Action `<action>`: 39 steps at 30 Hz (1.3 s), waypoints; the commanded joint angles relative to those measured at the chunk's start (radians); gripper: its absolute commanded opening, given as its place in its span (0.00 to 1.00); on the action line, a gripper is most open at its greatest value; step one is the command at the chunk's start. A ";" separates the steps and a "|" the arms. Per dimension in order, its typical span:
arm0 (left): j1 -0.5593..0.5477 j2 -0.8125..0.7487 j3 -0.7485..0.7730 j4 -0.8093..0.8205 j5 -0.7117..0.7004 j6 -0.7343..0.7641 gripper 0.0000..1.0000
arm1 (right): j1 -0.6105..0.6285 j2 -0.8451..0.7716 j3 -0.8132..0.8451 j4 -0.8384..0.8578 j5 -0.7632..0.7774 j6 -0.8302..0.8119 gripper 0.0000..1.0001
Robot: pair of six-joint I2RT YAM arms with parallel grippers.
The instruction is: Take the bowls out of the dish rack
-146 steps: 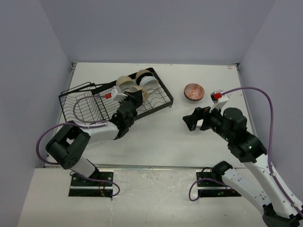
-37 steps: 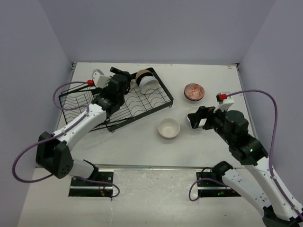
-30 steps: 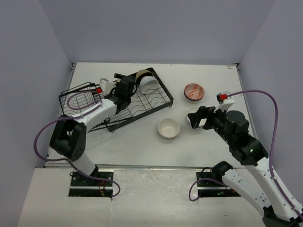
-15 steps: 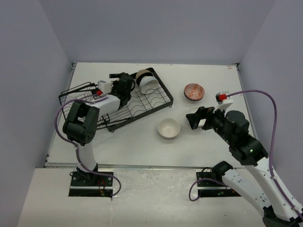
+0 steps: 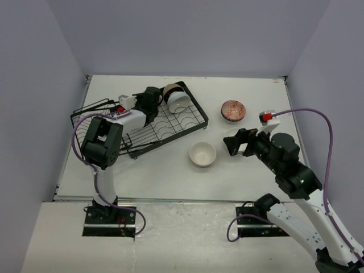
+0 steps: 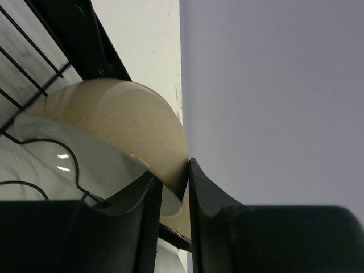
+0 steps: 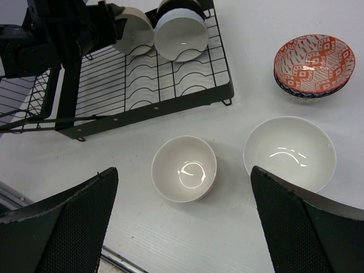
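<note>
The black wire dish rack [image 5: 196, 111] [image 7: 170, 104] lies at the left rear of the table. A beige bowl [image 5: 167, 90] [image 6: 131, 116] and a white bowl [image 5: 180, 101] [image 7: 182, 37] stand on edge at its far end. My left gripper [image 5: 154, 98] [image 6: 175, 193] is shut on the beige bowl's rim, one finger inside and one outside. On the table sit a small white bowl [image 5: 202, 154] [image 7: 184, 168], a larger white bowl [image 7: 289, 152] and a patterned bowl [image 5: 233, 110] [image 7: 313, 67]. My right gripper [image 5: 236, 142] [image 7: 182, 170] hangs open above the white bowls, holding nothing.
The rack's deeper basket section [image 5: 91, 122] is at its left end, near the left wall. The back wall fills the space behind the beige bowl in the left wrist view. The left arm [image 5: 99, 145] stretches over the rack's slots.
My left gripper has closed onto the beige bowl's rim at the rack's far end. The right arm and the bowls on the table have not moved.
</note>
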 commanded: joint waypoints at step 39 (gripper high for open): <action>-0.004 -0.097 -0.086 0.458 0.019 0.752 0.00 | 0.005 -0.050 -0.011 0.048 -0.026 -0.006 0.99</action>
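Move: My left hand's half-closed fingers stand astride the upper rim of the cream bowl at the rack's back; the bowl's middle is about 5 cm below them, 1 cm to their left and level in reach. From the same hand, the white bowl stands some 12 cm to the right and 1 cm ahead, the dark bowl about 9 cm right and 5 cm ahead, both around 6 cm lower. From my right hand the cream bowl lies about 32 cm ahead, 40 cm left and 20 cm below. I close my left fingers on the cream bowl's rim, one finger inside and one outside, the hand shifting some 1.5 cm right as they shut. I hold there, then keep the pinch while I roll the wrist about 25 degrees, its left side rising and swinging a little clockwise, and the hand eases back roughly 1.5 cm. ##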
